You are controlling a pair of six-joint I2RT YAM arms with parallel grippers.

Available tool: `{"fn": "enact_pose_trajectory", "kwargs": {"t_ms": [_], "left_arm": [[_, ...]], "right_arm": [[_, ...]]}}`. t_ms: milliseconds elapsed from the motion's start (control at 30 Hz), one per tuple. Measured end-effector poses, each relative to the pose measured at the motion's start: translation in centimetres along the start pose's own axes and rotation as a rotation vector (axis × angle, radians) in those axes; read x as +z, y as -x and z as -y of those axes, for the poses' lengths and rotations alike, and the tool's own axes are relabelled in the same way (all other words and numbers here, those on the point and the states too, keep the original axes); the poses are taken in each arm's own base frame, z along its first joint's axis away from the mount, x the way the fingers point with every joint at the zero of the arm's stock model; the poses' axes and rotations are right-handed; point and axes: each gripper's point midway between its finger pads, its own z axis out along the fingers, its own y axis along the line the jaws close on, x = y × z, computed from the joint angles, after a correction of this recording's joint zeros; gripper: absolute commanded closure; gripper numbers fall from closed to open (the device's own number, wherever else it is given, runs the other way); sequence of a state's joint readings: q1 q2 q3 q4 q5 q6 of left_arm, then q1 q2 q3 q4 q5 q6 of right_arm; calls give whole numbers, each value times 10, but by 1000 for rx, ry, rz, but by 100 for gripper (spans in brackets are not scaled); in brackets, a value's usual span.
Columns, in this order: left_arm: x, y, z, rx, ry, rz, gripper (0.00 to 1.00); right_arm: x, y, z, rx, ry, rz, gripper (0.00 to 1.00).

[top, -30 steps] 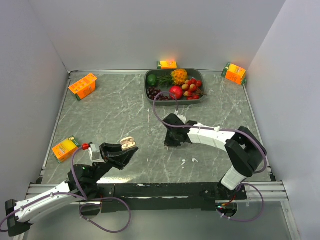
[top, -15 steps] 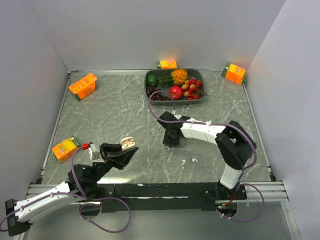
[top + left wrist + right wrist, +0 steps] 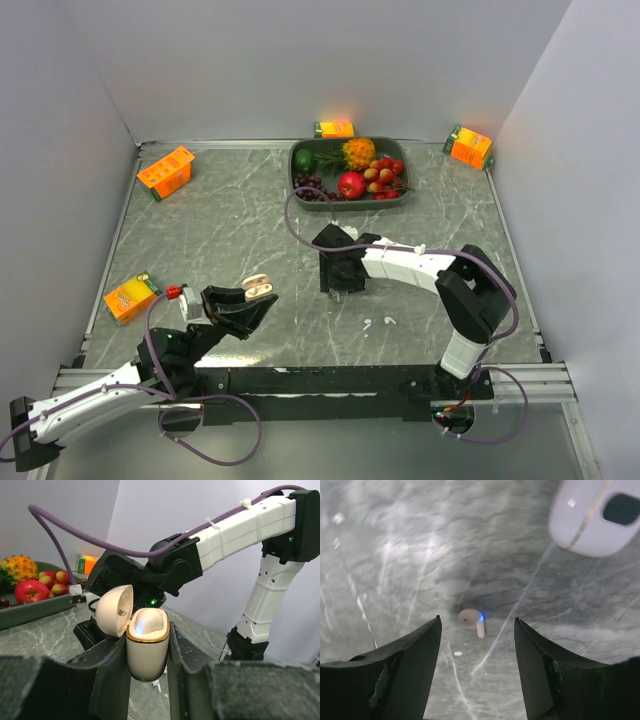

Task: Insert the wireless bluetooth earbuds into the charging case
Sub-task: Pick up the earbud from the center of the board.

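Observation:
My left gripper (image 3: 146,645) is shut on the cream charging case (image 3: 147,655) and holds it upright above the table, lid (image 3: 114,611) swung open. In the top view the case (image 3: 258,287) sits at the front left. My right gripper (image 3: 477,620) hangs open over the marble, fingers pointing down. A white earbud (image 3: 471,618) with a blue light lies on the table between and just beyond its fingertips, untouched. More white earbuds (image 3: 385,321) lie near the front middle; one earbud (image 3: 157,684) shows under the case.
A grey tray (image 3: 300,185) of fruit stands at the back middle. Orange juice cartons (image 3: 335,128) sit at the back left (image 3: 165,171), front left (image 3: 130,298), back right (image 3: 468,146) and behind the tray. A white rounded object shows in the right wrist view.
My right gripper has turned a little but barely moved across the table. The left arm and the case have stayed put.

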State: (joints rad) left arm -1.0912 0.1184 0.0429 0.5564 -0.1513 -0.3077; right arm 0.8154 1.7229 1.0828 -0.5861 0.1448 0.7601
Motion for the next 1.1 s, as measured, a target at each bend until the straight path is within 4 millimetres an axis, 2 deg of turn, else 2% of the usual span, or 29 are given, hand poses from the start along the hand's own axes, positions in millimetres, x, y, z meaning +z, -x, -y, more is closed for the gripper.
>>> {"fn": "enact_pose_trajectory", "kwargs": {"t_ms": [167, 367, 500, 667, 867, 1100], "left_arm": [[0, 0, 0, 0, 0, 0, 99], [0, 1, 1, -2, -4, 5, 99], [0, 1, 1, -3, -5, 5, 99], [0, 1, 2, -4, -6, 4, 99], [0, 1, 2, -4, -7, 4, 99], [-1, 1, 2, -5, -7, 5, 99]], "right_arm": [[-8, 5, -10, -221, 57, 37, 40], [-6, 6, -7, -369, 64, 46, 46], [-4, 4, -4, -401, 60, 43, 49], [-2, 3, -3, -408, 57, 38, 48], [9, -3, -1, -411, 41, 9, 49], [12, -3, -3, -401, 40, 7, 57]]}}
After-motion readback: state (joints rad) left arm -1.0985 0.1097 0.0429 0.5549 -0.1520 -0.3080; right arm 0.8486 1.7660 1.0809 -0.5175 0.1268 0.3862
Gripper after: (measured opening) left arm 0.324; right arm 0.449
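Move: The earbud on the board lies almost under the right hand, about 1 cm ahead, 1 cm to its left and 2 cm below. The white pod stands some 6 cm ahead and 6 cm to the right of that hand, about 1 cm below it; a small loose piece lies roughly 5 cm back and 6 cm right, 2 cm below. From the left hand the earbud is about 12 cm ahead, 12 cm right and 25 cm below. Rising about 1 cm at first and turning counter-clockwise by some 20 degrees, the right hand lines its fingers up over the earbud, then sinks around 2 cm onto it. The fingers narrow to roughly two thirds of their starting gap but stay open, the earbud close beside one fingertip; whether they touch can't be seen. ##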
